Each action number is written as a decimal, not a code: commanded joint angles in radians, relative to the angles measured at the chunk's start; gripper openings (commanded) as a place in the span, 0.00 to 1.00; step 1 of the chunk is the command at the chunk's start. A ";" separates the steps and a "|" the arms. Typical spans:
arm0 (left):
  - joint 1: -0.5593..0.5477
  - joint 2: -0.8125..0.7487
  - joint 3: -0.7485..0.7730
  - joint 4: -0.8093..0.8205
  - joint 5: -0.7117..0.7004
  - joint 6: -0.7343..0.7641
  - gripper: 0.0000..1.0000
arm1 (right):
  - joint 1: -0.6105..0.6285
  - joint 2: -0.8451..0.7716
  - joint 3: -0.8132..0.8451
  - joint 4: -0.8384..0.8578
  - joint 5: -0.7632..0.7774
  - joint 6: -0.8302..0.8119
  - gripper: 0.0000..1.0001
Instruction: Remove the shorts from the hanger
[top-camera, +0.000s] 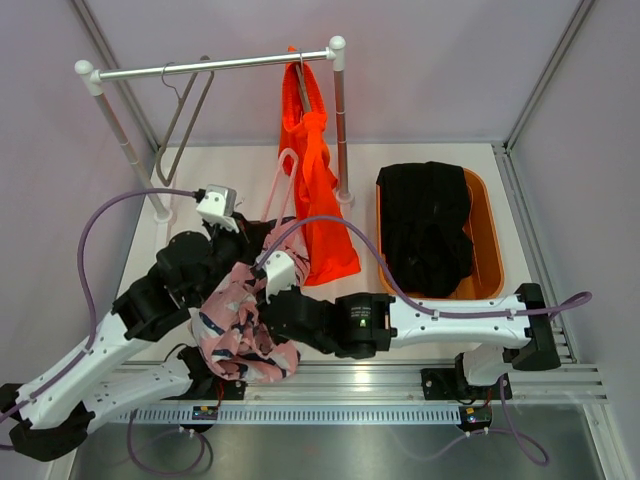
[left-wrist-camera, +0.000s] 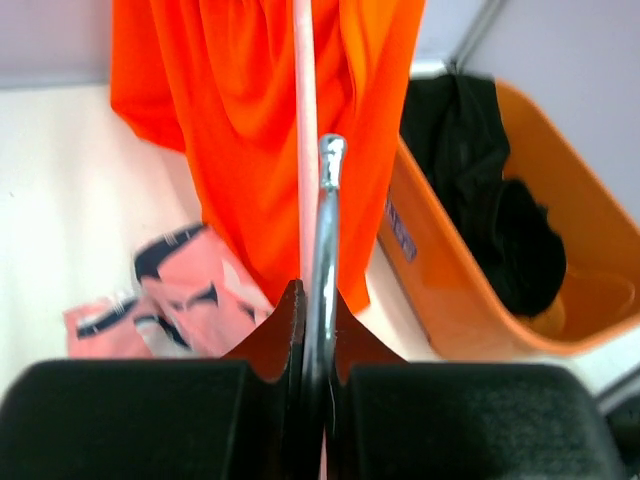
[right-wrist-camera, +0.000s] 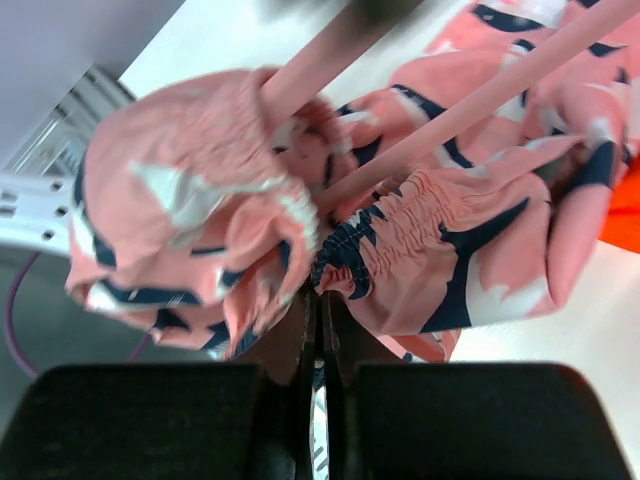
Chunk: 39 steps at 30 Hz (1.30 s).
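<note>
The pink shorts (top-camera: 240, 325) with navy-and-white print hang bunched on a pink hanger (top-camera: 275, 195) low over the table's front left. My left gripper (top-camera: 258, 238) is shut on the hanger's metal hook (left-wrist-camera: 325, 230); its jaws (left-wrist-camera: 318, 300) clamp the wire. My right gripper (top-camera: 262, 285) is shut on the pink shorts' gathered waistband (right-wrist-camera: 400, 235), just below the hanger's bars (right-wrist-camera: 470, 100); in the right wrist view the gripper (right-wrist-camera: 320, 300) pinches the cloth. The orange shorts (top-camera: 318, 190) hang from the rail on another hanger. The black shorts (top-camera: 425, 225) lie in the orange basket (top-camera: 488, 240).
A white clothes rack with a metal rail (top-camera: 215, 66) stands at the back. A bare grey hanger (top-camera: 185, 120) hangs at its left. The rack's right post (top-camera: 341, 130) stands between the orange shorts and the basket. Grey walls close in the table.
</note>
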 joint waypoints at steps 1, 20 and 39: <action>-0.004 0.047 0.126 0.231 -0.127 0.049 0.00 | 0.047 -0.017 0.048 -0.001 0.047 0.022 0.00; 0.031 0.109 0.024 0.630 -0.362 0.256 0.00 | 0.254 0.036 0.254 -0.007 0.027 -0.169 0.00; 0.244 0.271 0.413 0.322 -0.069 0.160 0.00 | 0.194 -0.101 0.466 -0.495 0.492 -0.030 0.00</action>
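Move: My left hand grips the pink hanger; the rack bar it goes back to has its middle about 22 cm ahead, 5 left and 20 above. The bare brown hanger is some 20 ahead, 12 left and 10 up; the orange shorts about 15 ahead, 13 right, level. From my right hand, holding the pink shorts, the basket lies roughly 26 ahead, 33 right and 20 below, the pink hanger's middle 13 ahead, level sideways, 8 above. I draw the hanger out of the pink shorts by parting my hands: my right hand keeps its pinch and pulls back about 15 cm, rising, then swings forward and right again. My left hand, still gripping the hanger, climbs some 16 cm and goes 10 forward and a little left towards the bar, tipping its fingers up about 20 degrees and turning counter-clockwise. ##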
